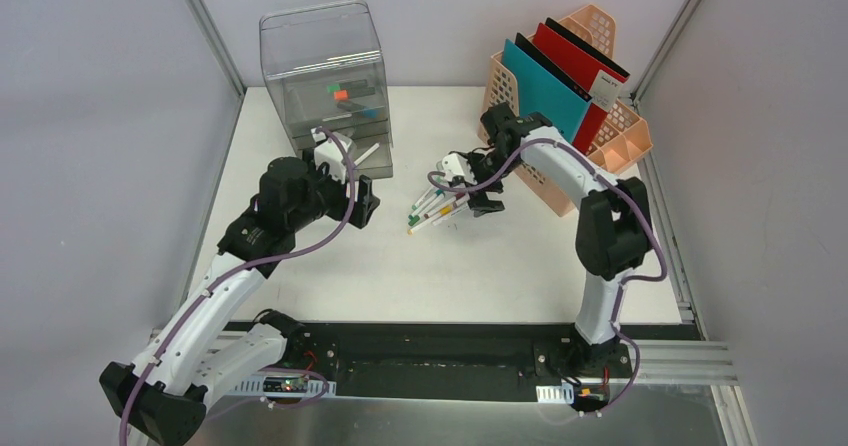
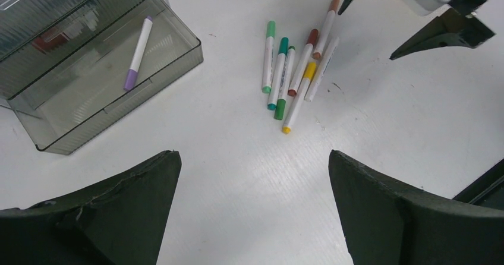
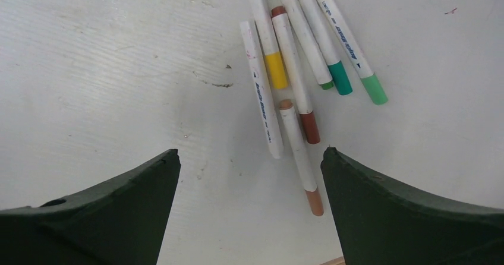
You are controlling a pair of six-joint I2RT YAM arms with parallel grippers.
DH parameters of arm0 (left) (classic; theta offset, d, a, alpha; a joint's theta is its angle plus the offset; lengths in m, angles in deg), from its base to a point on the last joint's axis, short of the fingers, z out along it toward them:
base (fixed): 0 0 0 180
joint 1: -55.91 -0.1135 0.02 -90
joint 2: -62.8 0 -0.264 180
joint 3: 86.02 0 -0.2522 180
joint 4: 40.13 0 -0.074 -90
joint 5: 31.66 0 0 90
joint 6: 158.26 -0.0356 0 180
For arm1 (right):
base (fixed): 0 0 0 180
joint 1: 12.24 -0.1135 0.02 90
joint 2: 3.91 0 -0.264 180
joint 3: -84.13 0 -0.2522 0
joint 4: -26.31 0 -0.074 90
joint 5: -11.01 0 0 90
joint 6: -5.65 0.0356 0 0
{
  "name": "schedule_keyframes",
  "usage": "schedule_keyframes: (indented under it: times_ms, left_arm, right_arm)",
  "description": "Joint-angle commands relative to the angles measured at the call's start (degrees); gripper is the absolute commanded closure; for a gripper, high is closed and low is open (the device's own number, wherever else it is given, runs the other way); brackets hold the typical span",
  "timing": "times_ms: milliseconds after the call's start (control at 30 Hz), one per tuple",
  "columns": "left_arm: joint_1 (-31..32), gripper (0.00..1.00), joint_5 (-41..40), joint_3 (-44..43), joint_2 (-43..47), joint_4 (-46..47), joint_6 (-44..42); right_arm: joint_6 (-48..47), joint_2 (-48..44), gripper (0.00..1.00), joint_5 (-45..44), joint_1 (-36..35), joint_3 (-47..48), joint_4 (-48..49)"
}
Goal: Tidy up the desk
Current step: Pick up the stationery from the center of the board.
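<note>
On the white desk point(image 1: 450, 276) lies a loose pile of several markers point(image 1: 435, 209). My right gripper point(image 1: 476, 200) hangs low over the pile's right end, open. In the right wrist view the right gripper point(image 3: 251, 152) has a peach-capped marker point(image 3: 300, 155) lying between its jaws, close to the right finger and untouched. A white marker point(image 3: 261, 92) and a brown-capped one point(image 3: 296, 75) lie just beyond. My left gripper point(image 1: 362, 204) is open and empty beside the drawer unit; from its wrist the left gripper point(image 2: 252, 155) sees bare desk, with the markers point(image 2: 294, 69) farther off.
A clear drawer unit point(image 1: 325, 76) stands at the back left. Its bottom drawer point(image 2: 89, 87) is pulled out and holds a purple marker point(image 2: 138, 52). A peach file rack point(image 1: 615, 131) with red and teal folders stands at the back right. Grey walls close in both sides.
</note>
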Motion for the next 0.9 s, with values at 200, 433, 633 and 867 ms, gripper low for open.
schedule_keyframes:
  times_ms: [200,433,633,867]
  left_arm:
    - [-0.81,0.01,0.26,-0.24,1.24,1.40,-0.74]
    - [-0.99,0.01,0.49,-0.23,1.24,1.37,-0.74]
    - [-1.02,0.01,0.38,-0.15,1.59,1.37,-0.73]
    - [-1.08,0.01,0.34,-0.06,1.83,1.35,-0.75]
  right_arm:
    - [5.35,5.29,0.22,-5.95,-0.97,-1.11,6.88]
    - [9.31,8.48,0.41,-12.35,-4.61,-2.11,13.82]
    - [10.27,9.77,0.46,-14.18,-5.71,-2.03,14.87]
    - [10.60,10.73,0.51,-15.23,-6.11,-2.22,15.42]
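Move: The white pen that the right gripper is to take lies about 7 cm to its left, 1 cm back and 9 cm below. Of its neighbours, all just as low, the tan-capped pen is some 4 cm ahead and 2 cm left of this hand, the dark brown pen about 2 cm ahead and 8 cm left, and the yellow pen 2 cm back and 12 cm left. From the left gripper, the white pen lies about 6 cm ahead, 19 cm right and 22 cm below. Lower the right gripper about 8 cm towards the near right end of the white pen, easing 2 to 3 cm forward and, in the second half, some 2 cm left. Tip the fingers about 10 degrees steeper and narrow them from almost fully open to about half, so that they straddle the pen's end without gripping it. ##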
